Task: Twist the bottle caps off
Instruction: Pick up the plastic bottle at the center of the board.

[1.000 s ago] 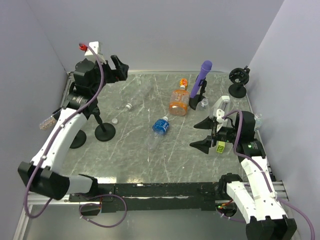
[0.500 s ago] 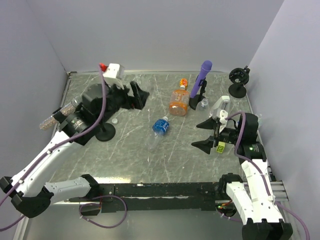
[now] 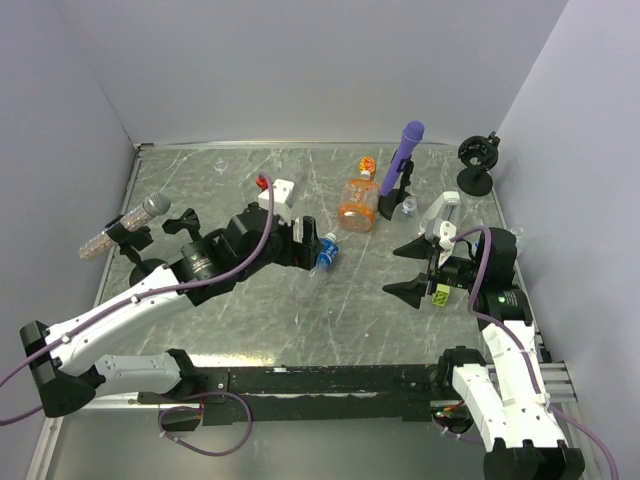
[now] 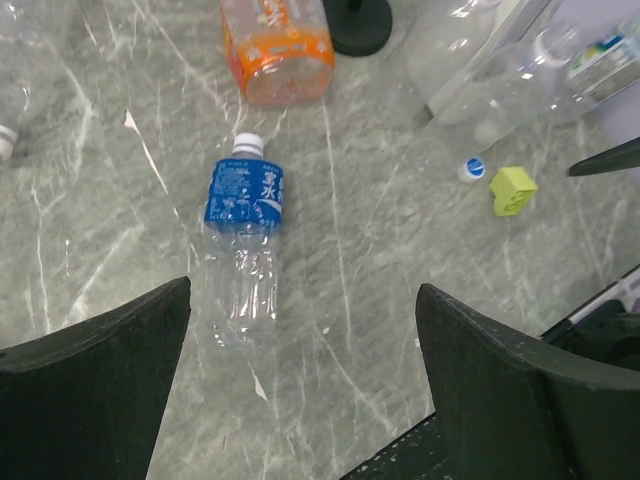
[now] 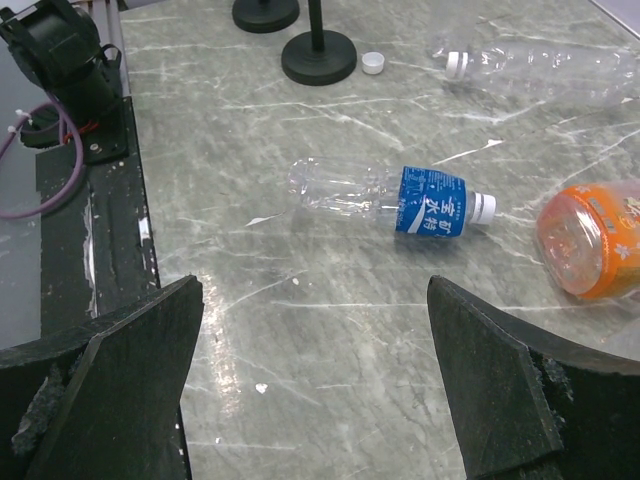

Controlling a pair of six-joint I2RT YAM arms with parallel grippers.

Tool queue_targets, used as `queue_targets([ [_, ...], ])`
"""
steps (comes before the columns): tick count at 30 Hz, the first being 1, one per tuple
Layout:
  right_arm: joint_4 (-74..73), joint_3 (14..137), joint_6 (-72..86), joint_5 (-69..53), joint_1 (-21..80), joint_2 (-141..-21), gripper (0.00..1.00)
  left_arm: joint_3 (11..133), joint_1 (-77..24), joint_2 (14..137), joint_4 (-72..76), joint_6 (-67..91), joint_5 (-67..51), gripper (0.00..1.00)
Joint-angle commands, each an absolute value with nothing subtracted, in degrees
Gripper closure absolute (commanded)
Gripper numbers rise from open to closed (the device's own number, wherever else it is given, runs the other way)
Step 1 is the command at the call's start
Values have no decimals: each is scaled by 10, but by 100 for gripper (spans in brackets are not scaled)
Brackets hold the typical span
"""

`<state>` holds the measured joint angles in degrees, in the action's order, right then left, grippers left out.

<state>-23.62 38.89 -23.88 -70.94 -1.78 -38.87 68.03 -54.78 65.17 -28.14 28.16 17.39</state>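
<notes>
A clear bottle with a blue label (image 3: 323, 252) lies on its side mid-table, its white cap (image 4: 248, 144) screwed on. My left gripper (image 3: 305, 248) hovers open just above and to the left of it; in the left wrist view the bottle (image 4: 243, 250) lies between the open fingers (image 4: 110, 380). The orange bottle (image 3: 357, 205) lies behind it, white cap (image 3: 366, 163) on. My right gripper (image 3: 390, 270) stands open to the right, holding nothing, facing the blue-label bottle (image 5: 400, 200). Another clear bottle (image 5: 530, 65) with a white cap (image 5: 456, 62) lies farther off.
A purple microphone-like stick (image 3: 407, 150) stands on a black stand at the back. A loose white cap (image 5: 373, 62) lies by black stand bases (image 5: 318, 58). A blue-and-white cap (image 4: 472, 168) and yellow-green block (image 4: 513, 190) lie near the right arm. Clear bottles (image 4: 480, 90) stand there too.
My left arm has swung from the back left corner down to the middle of the table, over the blue-label bottle. Its jaws stayed open. The right arm has hardly moved.
</notes>
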Motion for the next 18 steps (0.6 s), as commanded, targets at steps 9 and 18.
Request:
queue_targets([
  [9,-210,387,-247,-709,-21,-392,1,632,-551,707,-226,286,145,3],
  [18,-207,387,-243,-709,-21,-389,1,630,-550,767,-212,251,102,4],
])
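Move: The plastic bottle with the blue label lies on the board under the left hand, its middle about 25 cm below, some 5 cm ahead and 2 cm to the left. The orange-labelled bottle is about 19 cm ahead and 9 cm to the right of that hand, and the clear white-capped bottle some 24 cm ahead and 11 cm left. From the idle right hand the blue-labelled bottle lies about 8 cm ahead, 15 cm left and 21 cm below. With its fingers already wide open and kept so, the left hand sinks steadily by about 8 cm towards the blue-labelled bottle, easing some 2 cm to the right in the second half but gaining almost nothing forward. On the way down the wrist tips by roughly 10 degrees in all, fingers nosing downward and the hand's left side rising, and the hand is still well above the bottle with nothing touched. ##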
